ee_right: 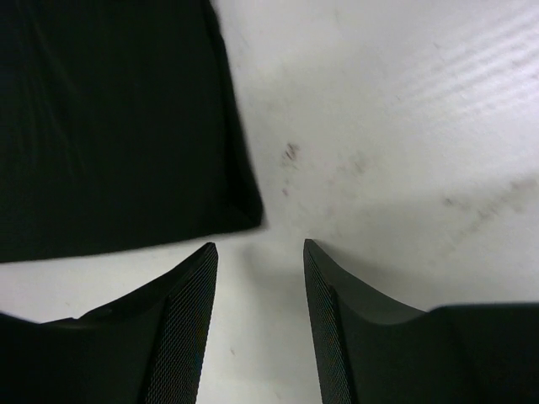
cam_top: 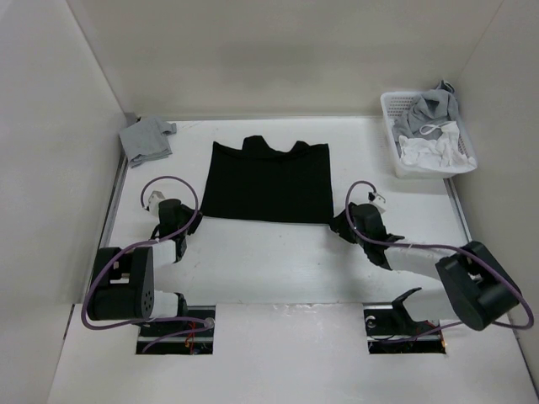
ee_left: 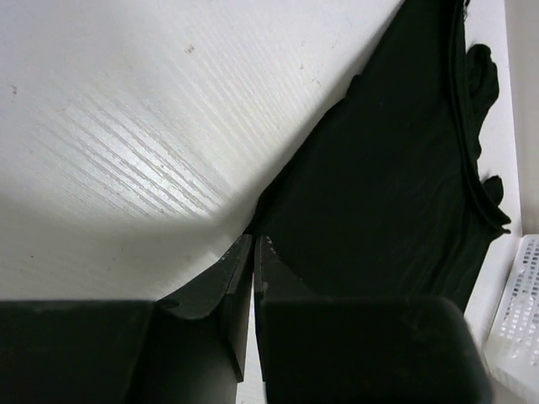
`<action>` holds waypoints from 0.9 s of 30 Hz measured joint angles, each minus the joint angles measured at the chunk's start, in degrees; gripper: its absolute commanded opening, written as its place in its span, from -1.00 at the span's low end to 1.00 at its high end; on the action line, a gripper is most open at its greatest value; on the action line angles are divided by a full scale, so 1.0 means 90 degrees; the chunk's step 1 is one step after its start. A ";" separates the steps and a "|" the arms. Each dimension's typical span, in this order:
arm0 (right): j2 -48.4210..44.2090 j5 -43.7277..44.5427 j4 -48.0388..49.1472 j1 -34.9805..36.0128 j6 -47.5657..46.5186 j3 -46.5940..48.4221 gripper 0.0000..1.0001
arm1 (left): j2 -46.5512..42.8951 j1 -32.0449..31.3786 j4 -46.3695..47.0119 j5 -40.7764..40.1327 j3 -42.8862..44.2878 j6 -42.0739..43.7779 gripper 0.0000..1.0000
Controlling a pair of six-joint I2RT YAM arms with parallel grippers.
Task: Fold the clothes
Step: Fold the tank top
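The clothes [cam_top: 268, 181], a plain black shirt-like garment with a neck notch at its far edge, lie spread flat on the white table. My left gripper [cam_top: 192, 220] sits at the garment's near-left corner. In the left wrist view its tips [ee_left: 253, 241] are pressed together right where the corner of the clothes [ee_left: 396, 168] ends, and the fabric seems pinched. My right gripper [cam_top: 341, 223] is at the near-right corner. In the right wrist view it [ee_right: 259, 246] stands open over bare table, with the corner of the clothes [ee_right: 109, 126] just ahead of its left finger, apart from it.
A white basket [cam_top: 394, 143] holding white and grey bundled clothes [cam_top: 429, 126] stands at the back right; its rim [ee_left: 522, 320] shows in the left wrist view. A grey cloth [cam_top: 147, 139] lies at the back left. Walls enclose the table on three sides.
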 measured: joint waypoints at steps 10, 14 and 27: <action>0.1280 -0.0206 0.1372 -0.0219 0.0641 0.0296 -0.37 | 0.0010 -0.0015 -0.0007 0.0158 0.0000 0.0000 -0.94; 0.1229 -0.0221 0.1460 -0.0238 0.0838 0.0209 -0.20 | 0.0010 -0.0012 -0.0010 0.0172 0.0000 0.0000 -0.94; 0.1202 -0.0282 0.1518 -0.0248 0.1078 -0.0002 -0.94 | 0.0097 -0.0085 0.0000 0.0172 0.0000 -0.0002 -1.00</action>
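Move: The tank top's near right corner lies about 3 cm ahead of the right hand, 1 cm to its left and 1 cm below the fingertips. From the right hand, the tank top's middle is some 14 cm ahead and 20 cm left, the white basket roughly 28 cm ahead and 30 cm right. The left hand already holds the near left corner; from it the near right corner is about 41 cm right and 2 cm back. The right hand reaches about 3 cm forward and slightly left, closing on the near right corner; the left keeps its pinch. ##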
